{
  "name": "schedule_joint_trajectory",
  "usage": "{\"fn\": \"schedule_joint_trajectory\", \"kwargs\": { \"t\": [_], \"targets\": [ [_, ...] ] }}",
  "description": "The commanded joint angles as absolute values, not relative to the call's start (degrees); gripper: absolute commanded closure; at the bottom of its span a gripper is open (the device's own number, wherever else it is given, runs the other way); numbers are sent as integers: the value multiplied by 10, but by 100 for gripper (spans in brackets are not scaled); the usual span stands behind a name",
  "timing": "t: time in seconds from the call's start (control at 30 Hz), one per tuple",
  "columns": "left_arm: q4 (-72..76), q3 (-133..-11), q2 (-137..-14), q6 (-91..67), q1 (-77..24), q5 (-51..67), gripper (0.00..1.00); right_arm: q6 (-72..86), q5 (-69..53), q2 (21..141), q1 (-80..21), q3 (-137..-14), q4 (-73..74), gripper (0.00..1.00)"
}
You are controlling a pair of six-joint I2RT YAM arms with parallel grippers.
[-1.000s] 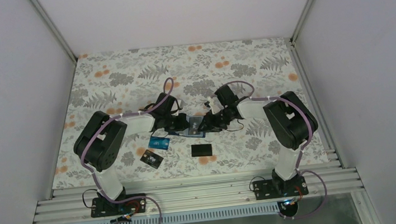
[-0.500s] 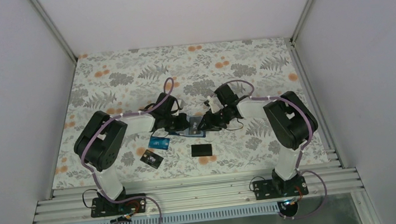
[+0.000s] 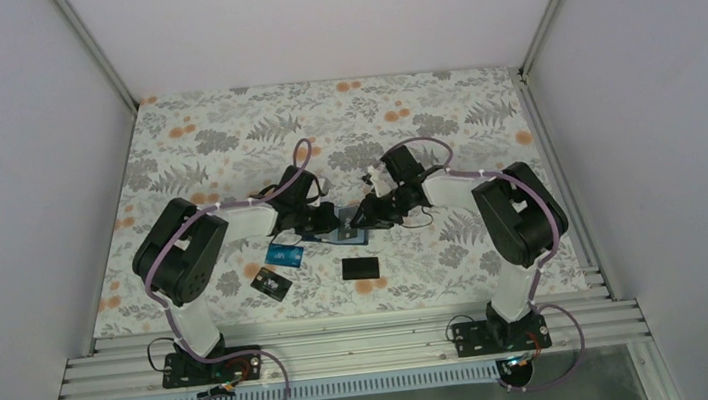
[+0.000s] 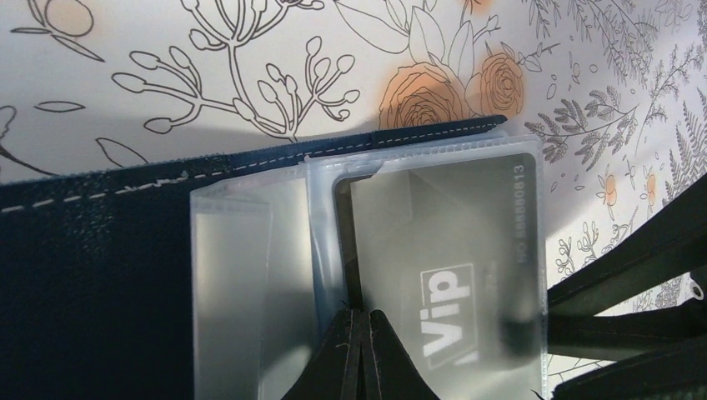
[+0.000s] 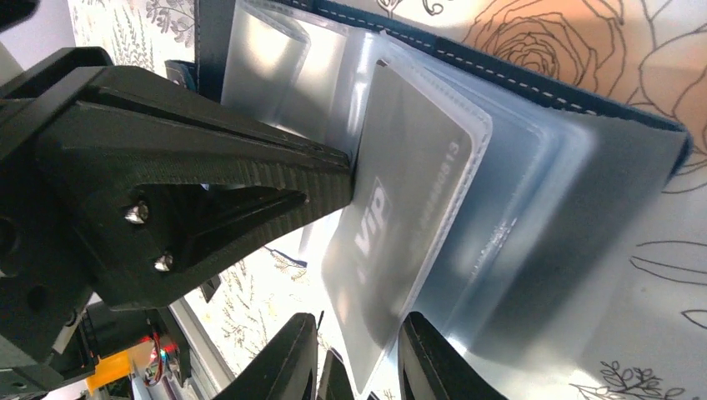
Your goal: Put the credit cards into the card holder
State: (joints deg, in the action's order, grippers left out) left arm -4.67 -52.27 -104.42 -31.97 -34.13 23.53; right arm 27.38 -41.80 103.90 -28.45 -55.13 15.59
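The card holder [image 3: 344, 224] lies open mid-table, its navy cover [image 4: 83, 275] on the left and its clear sleeves [image 5: 517, 192] fanned out. A grey-black credit card marked VIP [image 4: 450, 275] [image 5: 400, 208] sits inside one sleeve. My left gripper [image 4: 361, 321] [image 3: 318, 222] is shut, its tips resting on that sleeve's inner edge. My right gripper [image 5: 358, 362] [image 3: 364, 216] is open at the sleeve's other end, with the card's end between its fingers. A teal card [image 3: 286, 256], a black marked card [image 3: 271, 285] and a plain black card [image 3: 362, 267] lie nearer on the table.
The floral cloth [image 3: 223, 144] covers the table. White walls with aluminium posts [image 3: 533, 39] close it in, and a rail [image 3: 347, 347] runs along the near edge. Both arms meet over the holder, close together.
My right gripper has edged a little upward. My left gripper and the loose cards have stayed put.
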Motion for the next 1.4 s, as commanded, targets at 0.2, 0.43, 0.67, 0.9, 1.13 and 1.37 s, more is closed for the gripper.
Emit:
{"fn": "schedule_joint_trajectory", "kwargs": {
  "t": [0.2, 0.43, 0.67, 0.9, 1.13, 1.37],
  "targets": [
    [-73, -515, -1051, -324, -352, 227, 98, 257, -431, 1055, -304, -584, 164, 73],
    [-74, -516, -1031, -329, -352, 236, 98, 257, -426, 1066, -314, -606, 172, 73],
    [-91, -519, -1003, -337, -352, 221, 98, 255, -420, 1076, -323, -626, 186, 72],
    [-123, -525, -964, -338, -351, 195, 98, 256, -415, 1092, -333, -642, 195, 72],
    [-160, -518, -909, -341, -347, 154, 98, 257, -408, 1110, -349, -674, 210, 71],
    [-189, -476, -827, -342, -331, 126, 98, 262, -401, 1134, -372, -711, 228, 66]
  ]
}}
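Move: The right hand already has the free right edge of the VIP-card sleeve between its parted fingers. The card's middle is about 2 cm to its left and 1 cm below. The dark blue cover it is swinging towards lies about 9 cm to its left and 3 cm down, with the black card roughly 10 cm straight back. The left hand's shut tips rest on the sleeve, the card's middle about 3 cm to their right and 1 cm back, the blue cover some 5 cm to their left. The right fingers, still slightly parted around the sleeve's edge, push the sleeve leftward about 6 cm towards the blue cover, rising only about 1 cm and turning slightly counter-clockwise. The left hand stays down at first, then lifts off the sleeve, rising some 7 cm and drawing left about 3 cm with its fingers kept shut. ##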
